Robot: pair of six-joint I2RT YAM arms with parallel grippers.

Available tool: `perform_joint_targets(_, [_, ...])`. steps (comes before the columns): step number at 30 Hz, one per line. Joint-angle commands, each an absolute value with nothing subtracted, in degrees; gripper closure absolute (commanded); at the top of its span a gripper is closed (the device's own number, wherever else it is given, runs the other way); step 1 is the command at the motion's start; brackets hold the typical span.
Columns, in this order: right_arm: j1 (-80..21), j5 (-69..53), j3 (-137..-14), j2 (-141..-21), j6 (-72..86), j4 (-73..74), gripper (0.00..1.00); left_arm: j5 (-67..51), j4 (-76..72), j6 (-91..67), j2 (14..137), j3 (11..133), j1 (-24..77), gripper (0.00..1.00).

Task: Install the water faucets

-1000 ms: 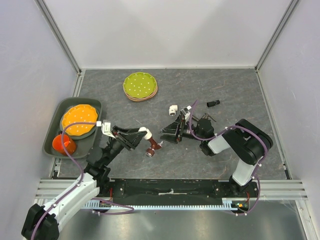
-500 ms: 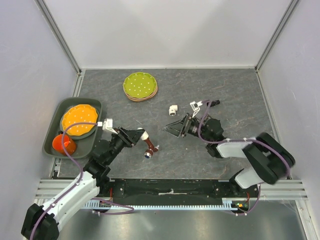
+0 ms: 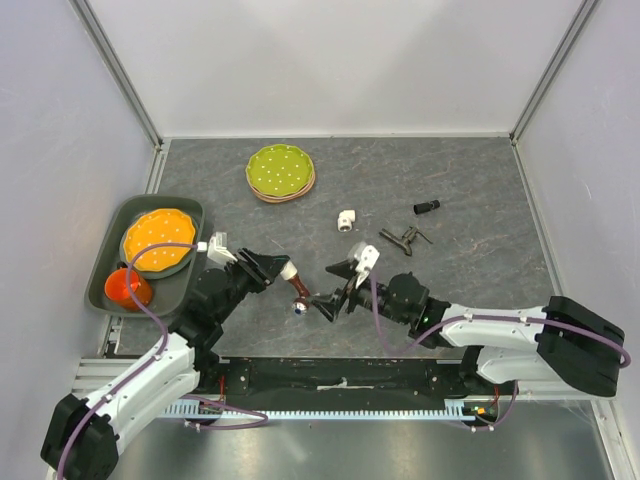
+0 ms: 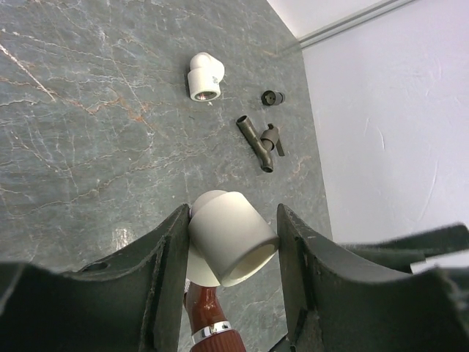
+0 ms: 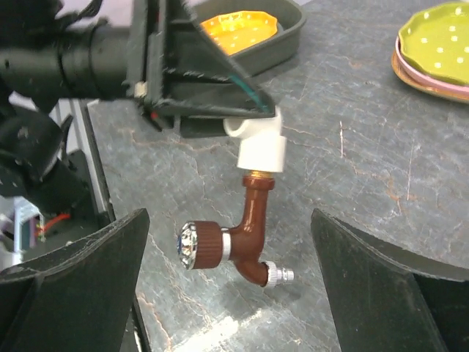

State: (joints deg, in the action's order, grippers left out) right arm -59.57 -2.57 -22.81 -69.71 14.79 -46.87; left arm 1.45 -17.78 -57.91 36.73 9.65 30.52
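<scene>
My left gripper is shut on a white elbow fitting, held above the table. The reddish-brown water faucet hangs from that fitting, its chrome-tipped handle pointing sideways. My right gripper is wide open just right of this faucet, and in the right wrist view the faucet sits between its fingers without touching them. The dark grey water faucet lies on the table further back and to the right. A loose white elbow fitting lies left of it.
A short black cylinder lies behind the dark grey faucet. A stack of plates with a green one on top sits at the back. At the left a grey tray holds an orange plate and an orange cup.
My right arm has stretched out low and swung left toward the near edge, bringing its gripper to the brown faucet with the jaws still wide open. The left gripper shifted slightly.
</scene>
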Motion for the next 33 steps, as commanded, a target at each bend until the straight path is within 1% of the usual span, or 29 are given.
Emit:
perform_joint_targets(1, [-68.61,9.30,-22.94,-71.79,-2.97,-48.24,0.02,2.64,-19.43,-61.44,36.30,13.18,30.50,0.98])
perform_joint_targets(5, [-74.87,19.82,-24.78,-77.77,-10.27,-50.09,0.02,2.46,-18.99,-61.70,35.86,13.36,30.50,0.98])
perform_joint_targets(7, [-77.50,22.49,-25.92,-81.19,-13.18,-51.32,0.02,2.29,-18.81,-61.79,35.51,13.36,30.50,0.98])
perform_joint_targets(12, [-79.27,26.53,-28.30,-87.00,-15.90,-53.08,0.02,1.67,-18.54,-61.96,34.37,13.27,30.50,0.98])
perform_joint_targets(18, [-81.03,34.26,-30.23,-94.55,-19.51,-60.72,0.02,0.36,-18.46,-62.84,33.66,13.01,30.59,0.98])
perform_joint_targets(23, [-81.30,37.17,-31.82,-98.69,-21.62,-64.07,0.09,0.26,-18.46,-63.37,32.70,12.92,30.50,0.98])
perform_joint_targets(26, [-81.30,38.67,-31.82,-100.28,-21.45,-65.83,0.16,0.26,-18.54,-63.54,31.99,13.01,30.50,0.98])
perform_joint_targets(29, [-81.30,39.02,-31.12,-100.37,-20.92,-67.67,0.24,-1.49,-18.72,-63.46,31.64,13.09,30.59,0.98])
perform_joint_targets(30, [-81.21,39.02,-30.85,-100.20,-20.66,-68.55,0.29,-1.76,-19.16,-63.54,31.64,12.83,30.59,0.98])
perform_joint_targets(32, [-81.30,38.85,-30.59,-99.84,-20.22,-68.90,0.34,-2.37,-19.86,-63.63,31.73,12.66,30.59,0.98])
perform_joint_targets(33, [-81.21,38.67,-30.24,-99.41,-19.78,-69.43,0.41,-2.63,-20.65,-63.72,31.73,12.48,30.50,0.98])
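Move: The brown faucet, hanging from the white elbow still in the left gripper, lies about 6 cm left of the right hand, level with it fore and aft and 9 cm below. That white elbow is roughly 9 cm left, 4 cm ahead and 3 cm below; a loose white elbow on the table is some 16 cm ahead, 3 cm right and 17 cm down. From the left hand the faucet is about 3 cm back, 2 cm right, 7 cm down. The right hand loops back, down some 8 cm, then forward-left, rolling and starting to close around the faucet. ##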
